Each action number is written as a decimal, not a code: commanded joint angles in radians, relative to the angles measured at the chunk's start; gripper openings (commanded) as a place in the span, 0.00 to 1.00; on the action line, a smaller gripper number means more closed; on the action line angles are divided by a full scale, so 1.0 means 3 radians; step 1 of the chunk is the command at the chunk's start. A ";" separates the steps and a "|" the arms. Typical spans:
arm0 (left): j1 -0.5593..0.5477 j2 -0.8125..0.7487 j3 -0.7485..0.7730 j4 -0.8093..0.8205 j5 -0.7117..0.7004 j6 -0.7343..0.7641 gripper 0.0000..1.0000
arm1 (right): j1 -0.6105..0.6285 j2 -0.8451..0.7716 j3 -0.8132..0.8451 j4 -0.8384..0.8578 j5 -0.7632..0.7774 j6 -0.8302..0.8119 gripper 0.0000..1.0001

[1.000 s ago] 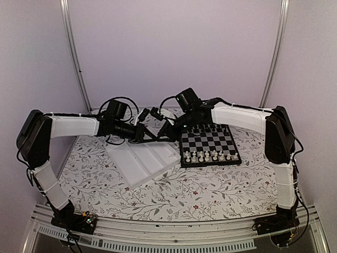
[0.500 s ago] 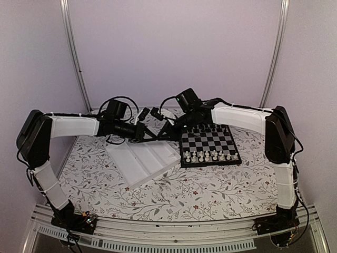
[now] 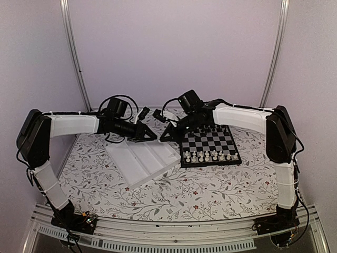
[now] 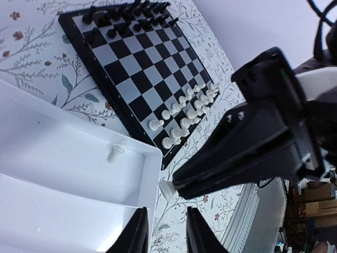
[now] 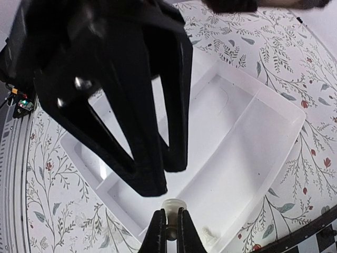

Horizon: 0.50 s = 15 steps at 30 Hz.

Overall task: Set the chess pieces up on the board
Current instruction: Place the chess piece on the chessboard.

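Observation:
Above the far right corner of the white tray [image 3: 141, 159] my two grippers meet tip to tip. The right gripper [image 5: 171, 213] is shut on a tiny white chess piece [image 5: 172, 204], its round base sticking out past the fingertips. In the left wrist view the same piece [image 4: 167, 190] shows at the tip of the right gripper's black fingers [image 4: 237, 158]. My left gripper [image 4: 166, 212] stands open just short of it, nothing between its fingers. The board [image 3: 209, 143] lies right of the tray, with white pieces [image 3: 210, 155] along its near rows and black ones [image 3: 207, 128] along the far rows.
One more white piece [image 4: 116, 153] lies in the tray's end compartment, also low in the right wrist view [image 5: 209, 236]. The tray sits tilted on the flowered tablecloth [image 3: 174, 192]. Metal posts stand at the back left [image 3: 73, 58] and back right [image 3: 275, 52].
The right gripper's jaws closed on the white piece while the left gripper's jaws opened and let it go. The left gripper has barely moved.

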 commanded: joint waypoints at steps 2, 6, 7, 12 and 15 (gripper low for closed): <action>0.0012 -0.0026 0.0418 -0.0446 -0.0241 0.0494 0.27 | -0.0367 -0.0285 -0.0105 -0.0529 0.0279 -0.0278 0.00; 0.0013 0.0038 0.0652 -0.0816 -0.0732 0.0891 0.26 | -0.0692 -0.0479 -0.0231 -0.0944 0.0591 -0.0581 0.00; 0.0014 0.0047 0.0678 -0.0863 -0.0835 0.0951 0.26 | -0.0779 -0.0539 -0.0254 -0.1057 0.0675 -0.0634 0.00; 0.0019 0.0021 0.0607 -0.0775 -0.1152 0.1098 0.26 | -0.1114 -0.0658 -0.0256 -0.1616 0.1049 -0.0924 0.00; 0.0040 0.0013 0.0551 -0.0708 -0.1187 0.1121 0.26 | -0.1207 -0.0676 -0.0283 -0.1866 0.1325 -0.1050 0.00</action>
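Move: The right hand holds the white piece; its likely place, the empty right end of the white pawn row, lies about 27 cm to its right, 1 cm ahead and 12 cm down. The board's middle is some 20 cm right and 7 cm ahead, the last tray piece about 4 cm right and 1 cm ahead, both roughly 13 cm below. From the left hand that empty place is about 29 cm right, 1 cm ahead, 12 cm down. Right hand swings its pinched white piece about 22 cm right, 8 forward, over the board; left withdraws forward. ##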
